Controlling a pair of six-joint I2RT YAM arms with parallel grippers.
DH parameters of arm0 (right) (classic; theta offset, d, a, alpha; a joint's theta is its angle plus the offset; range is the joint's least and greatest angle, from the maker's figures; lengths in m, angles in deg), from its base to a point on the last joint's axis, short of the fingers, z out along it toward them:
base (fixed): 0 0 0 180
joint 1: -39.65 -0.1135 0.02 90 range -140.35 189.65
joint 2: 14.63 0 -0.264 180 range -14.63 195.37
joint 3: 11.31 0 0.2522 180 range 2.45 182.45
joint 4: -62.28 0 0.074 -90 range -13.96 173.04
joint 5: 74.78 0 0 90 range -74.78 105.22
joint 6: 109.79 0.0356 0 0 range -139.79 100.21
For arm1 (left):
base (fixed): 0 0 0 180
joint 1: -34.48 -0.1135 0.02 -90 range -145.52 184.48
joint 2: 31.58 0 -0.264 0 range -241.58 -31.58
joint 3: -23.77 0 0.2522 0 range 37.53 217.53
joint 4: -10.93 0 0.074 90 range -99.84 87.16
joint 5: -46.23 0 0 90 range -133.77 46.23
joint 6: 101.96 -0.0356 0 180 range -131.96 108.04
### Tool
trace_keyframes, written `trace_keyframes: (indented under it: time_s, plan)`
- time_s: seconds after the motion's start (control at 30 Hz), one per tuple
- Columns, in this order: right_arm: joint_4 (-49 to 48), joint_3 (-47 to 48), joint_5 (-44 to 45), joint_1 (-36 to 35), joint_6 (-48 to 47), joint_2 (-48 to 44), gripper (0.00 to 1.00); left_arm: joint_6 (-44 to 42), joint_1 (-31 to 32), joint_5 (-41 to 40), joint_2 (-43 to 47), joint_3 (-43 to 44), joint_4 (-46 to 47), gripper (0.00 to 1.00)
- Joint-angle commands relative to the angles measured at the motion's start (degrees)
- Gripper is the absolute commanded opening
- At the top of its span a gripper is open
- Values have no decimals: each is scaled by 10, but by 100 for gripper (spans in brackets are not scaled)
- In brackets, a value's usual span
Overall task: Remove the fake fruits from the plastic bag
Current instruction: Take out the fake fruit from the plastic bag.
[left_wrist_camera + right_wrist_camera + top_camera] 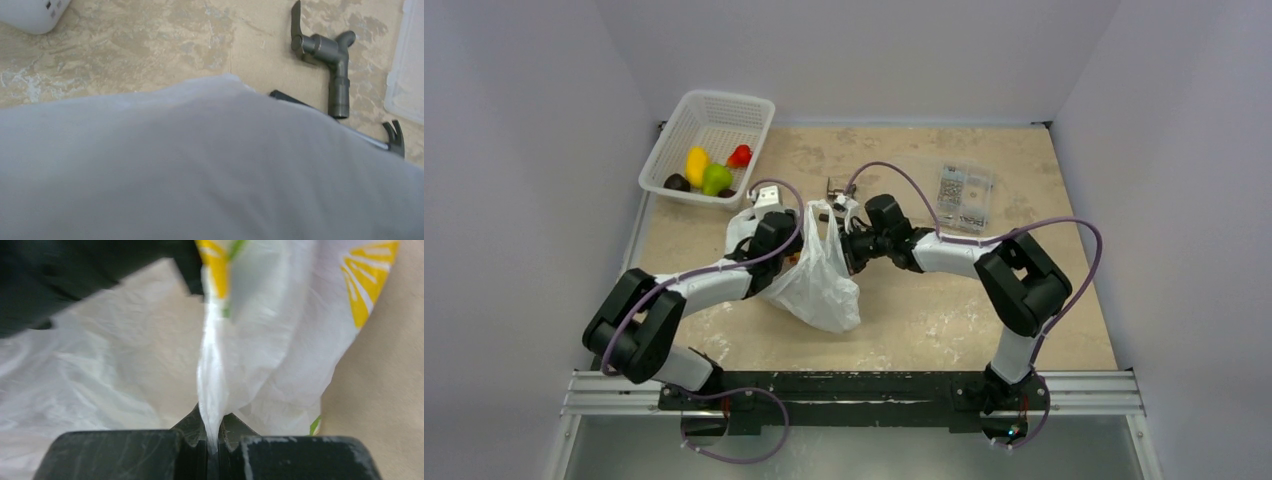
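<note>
The plastic bag lies mid-table, white with yellow-green marks, its top lifted. My right gripper is shut on a bunched strip of the bag; in the right wrist view the film runs down between the closed gripper. My left gripper is inside the bag's open mouth. In the left wrist view the bag hides its fingers. Fake fruits lie in the white mesh basket: yellow, green, red and dark brown. A bit of orange-red fruit inside the bag shows.
A grey metal tap fitting and a small black hammer lie just beyond the bag. A clear flat box of small parts stands at the back right. White walls close in the table on three sides.
</note>
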Motion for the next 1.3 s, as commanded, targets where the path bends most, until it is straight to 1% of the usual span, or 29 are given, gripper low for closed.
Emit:
trace_keyframes:
  time_s: [0.0, 0.1, 0.2, 0.33, 0.4, 0.47, 0.57, 0.67, 0.77, 0.87, 0.97, 1.03, 1.1, 1.2, 1.27]
  plan:
    - [-77, -44, 93, -1, -33, -24, 0, -20, -2, 93, 80, -50, 0, 5]
    - [-121, -73, 130, -3, -33, -45, 0, 0, -2, 161, 154, -81, -41, 4]
    - [-153, -95, 169, -14, -43, -61, 0, 20, -2, 236, 232, -105, -78, 0]
    - [-211, -126, 197, -26, -43, -64, 0, 35, -2, 307, 316, -118, -112, 0]
    - [-246, -145, 209, -26, -36, -68, 0, 35, -2, 321, 346, -116, -140, 0]
    - [-272, -166, 222, -28, -37, -81, 0, 34, -2, 326, 377, -112, -192, 0]
    - [-315, -201, 241, -28, -43, -104, 0, 36, -2, 340, 417, -114, -223, 0]
    - [-332, -210, 232, -28, -51, -110, 0, 41, -2, 358, 446, -112, -252, 0]
    - [-351, -219, 217, -27, -56, -113, 0, 36, -2, 359, 483, -101, -299, 0]
    - [-378, -221, 188, -26, -49, -106, 0, 25, -2, 336, 522, -79, -357, 0]
    - [-377, -218, 166, -26, -55, -108, 0, 11, -2, 326, 548, -54, -400, 0]
    - [-373, -216, 166, -24, -54, -105, 0, 6, -2, 323, 559, -33, -428, 0]
    - [-368, -211, 169, -22, -50, -99, 0, 2, -2, 302, 567, -10, -467, 0]
    - [-368, -209, 163, -21, -51, -100, 0, -12, -2, 262, 576, 12, -479, 0]
    - [-364, -207, 162, -22, -53, -100, 0, -23, -2, 234, 572, 21, -462, 0]
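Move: The left fingers are inside the bag, already closed on the red fruit. From them the white basket's middle is about 20 cm ahead and 19 cm left, with the green pear in it roughly 11 cm ahead and 17 cm left. The bag's middle is some 9 cm back and 4 cm right. From the right hand, pinching the bag's rim, the red fruit is about 9 cm ahead and 15 cm left. Left hand pulls the red fruit back about 18 cm and up 13; right keeps pinching the bag. ##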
